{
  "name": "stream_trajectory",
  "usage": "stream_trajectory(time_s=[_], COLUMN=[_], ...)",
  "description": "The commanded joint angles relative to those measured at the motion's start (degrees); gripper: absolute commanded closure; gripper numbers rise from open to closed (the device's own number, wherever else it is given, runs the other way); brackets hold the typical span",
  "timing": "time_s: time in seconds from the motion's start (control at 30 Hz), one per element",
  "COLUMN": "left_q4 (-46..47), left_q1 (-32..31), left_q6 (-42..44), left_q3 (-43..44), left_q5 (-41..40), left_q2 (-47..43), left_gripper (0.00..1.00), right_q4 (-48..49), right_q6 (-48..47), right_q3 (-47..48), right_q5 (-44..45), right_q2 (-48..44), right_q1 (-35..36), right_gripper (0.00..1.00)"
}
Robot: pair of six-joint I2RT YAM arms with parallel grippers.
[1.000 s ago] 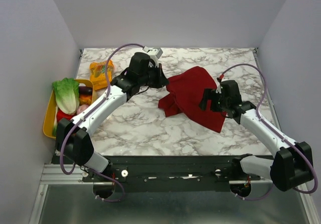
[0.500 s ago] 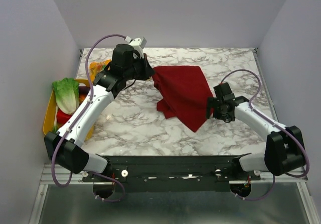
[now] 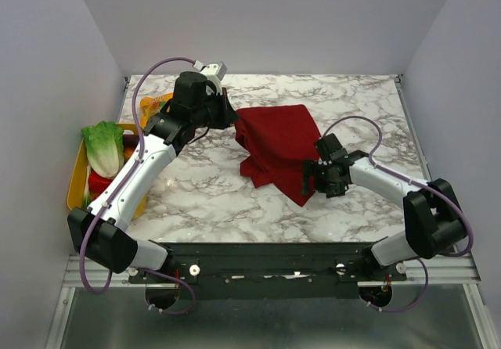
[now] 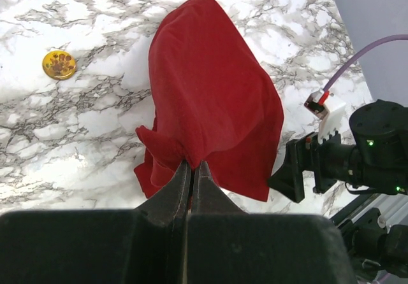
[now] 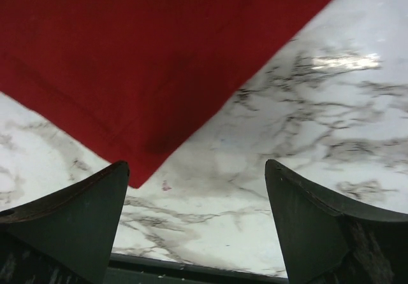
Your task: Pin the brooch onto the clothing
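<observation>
The clothing (image 3: 278, 147), a dark red T-shirt, lies bunched on the marble table, hanging in folds from its far-left edge. My left gripper (image 4: 192, 164) is shut on a pinch of that edge (image 3: 232, 117), with the cloth spreading away from it in the left wrist view (image 4: 210, 93). The brooch (image 4: 59, 64), a small gold disc, rests on bare marble beyond the shirt's left side. My right gripper (image 5: 196, 166) stands open low over the table, and the shirt's near corner (image 5: 137, 179) lies just inside its left finger (image 5: 83, 214). In the top view it sits at that corner (image 3: 310, 180).
A yellow tray (image 3: 76, 186) holding lettuce (image 3: 103, 147) and other food stands at the table's left edge. An orange snack packet (image 3: 153, 102) lies behind it, partly hidden by the left arm. White walls close in the table on three sides.
My left gripper has drawn the shirt's edge back and to the left, spreading the cloth. The right gripper has moved from the shirt's right side down to its near corner, still open.
</observation>
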Motion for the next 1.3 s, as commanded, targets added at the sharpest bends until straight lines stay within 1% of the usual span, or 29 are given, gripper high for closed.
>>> stream_trajectory(time_s=[0.0,0.17,0.23,0.27,0.4,0.43,0.47,0.53,0.57,0.6,0.63,0.67,0.7,0.73,0.77,0.8,0.83,0.87,0.9,0.97,1.03,1.07,1.1,1.13,1.17,1.2,1.23,1.27], left_q4=[0.06,0.32,0.67,0.93,1.02,0.76,0.67,0.41,0.41,0.41,0.23,0.14,-0.29,-0.38,-0.64,-0.82,-0.91,-0.82,-1.08,-1.52,-2.49,-2.93,-3.72,-3.98,-4.07,-3.99,-3.55,-3.11], left_q1=[0.54,0.89,0.89,0.89,1.06,1.15,1.15,1.15,1.15,1.15,1.24,1.33,1.33,1.33,1.33,1.33,1.33,1.33,1.33,1.33,1.33,1.33,1.33,1.15,1.15,0.72,0.45,-0.07], left_q6=[1.92,1.58,1.40,1.23,0.87,0.87,0.87,0.78,0.70,0.70,0.70,0.61,0.61,0.78,0.70,0.78,0.87,0.78,0.87,0.96,1.31,1.31,1.49,1.57,1.66,1.58,1.66,1.75], left_q3=[-0.84,-1.80,-2.24,-3.11,-4.00,-4.09,-4.18,-4.44,-4.53,-4.53,-4.44,-4.09,-3.83,-3.48,-3.04,-2.77,-2.51,-1.81,-1.19,1.43,3.63,5.91,7.06,8.99,9.79,10.49,11.46,11.73], left_q5=[1.18,1.52,2.05,2.23,1.96,1.97,1.97,1.62,1.35,1.09,1.09,1.00,1.09,1.09,1.17,1.09,0.83,0.82,0.82,1.35,1.96,1.79,1.44,1.18,0.65,0.21,-0.23,-2.75], left_q2=[-0.28,-0.54,-0.97,-1.24,-2.38,-2.82,-3.08,-3.78,-3.88,-3.96,-3.88,-3.79,-3.62,-3.35,-3.26,-3.26,-3.09,-3.00,-2.82,-2.12,-1.42,-1.42,-1.50,-2.03,-2.55,-3.08,-4.91,-6.15], left_gripper=[1.00,1.00,1.00,1.00,1.00,1.00,1.00,1.00,1.00,1.00,1.00,1.00,1.00,1.00,1.00,1.00,1.00,1.00,1.00,1.00,1.00,1.00,1.00,1.00,1.00,1.00,1.00,1.00], right_q4=[3.91,5.32,5.24,4.54,0.68,-0.12,-1.69,-3.28,-4.51,-4.95,-5.22,-5.22,-5.14,-4.87,-4.78,-5.13,-5.57,-6.79,-7.59,-9.25,-9.97,-10.32,-10.58,-10.93,-10.94,-10.76,-9.45,-7.87], right_q6=[4.33,5.39,5.48,5.39,5.04,4.95,4.69,3.72,3.46,3.02,2.84,2.49,2.40,2.14,1.44,1.17,0.65,-0.66,-1.37,-3.91,-5.76,-7.95,-8.84,-11.37,-12.44,-13.24,-15.68,-17.27], right_q3=[0.18,2.10,3.94,4.56,7.99,8.43,9.31,10.28,10.63,10.72,10.64,10.20,9.06,8.53,8.18,8.17,8.96,9.92,10.89,15.19,18.97,23.16,25.38,30.01,31.88,33.47,34.88,35.76], right_q5=[-5.43,-5.62,-4.56,-4.04,-1.32,-0.44,1.14,2.47,2.82,3.00,3.09,3.09,3.35,3.61,4.40,7.19,8.61,9.93,12.47,13.80,15.04,15.82,19.14,20.39,21.53,23.89,24.18,24.27], right_q2=[0.63,3.08,6.07,7.38,13.28,15.11,15.92,19.50,21.09,22.33,23.38,24.96,24.98,24.63,22.88,21.39,19.98,18.40,14.64,10.32,3.64,1.44,-0.58,-4.78,-6.56,-10.67,-12.71,-15.25], right_q1=[1.55,3.21,4.44,5.84,9.54,10.33,12.08,13.76,15.33,15.96,16.57,17.27,17.46,17.46,17.46,17.37,17.37,17.02,16.84,15.18,13.77,12.98,12.89,12.89,12.89,12.80,12.89,12.89], right_gripper=[0.05,0.05,0.05,0.07,0.09,0.15,0.16,0.23,0.23,0.31,0.35,0.37,0.52,0.60,0.68,0.76,0.90,0.97,0.99,1.00,1.00,1.00,1.00,0.99,1.00,0.99,1.00,1.00])
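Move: The near corner of the clothing lies on the table roughly 6 cm to the open right hand's left, 2 cm back and 3 below. The clothing's other low corner is some 20 cm to this hand's left and about level fore and aft. The gathered end that the left hand holds up is about 24 cm left, 11 ahead and 26 higher. From the left hand, the near corner is some 19 cm right, 13 back and 30 below. The right hand slides left about 8 cm over the clothing's near corner, sinks some 2 cm to the table while turning a little counter-clockwise, and its wide-open fingers shut on the cloth beside the corner, then lift it about 20 cm with a reach forward and the fingers tipping up. The left hand keeps its pinch on the far gathered end, first dipping about 3 cm, then rising with the right to end higher than it began. ##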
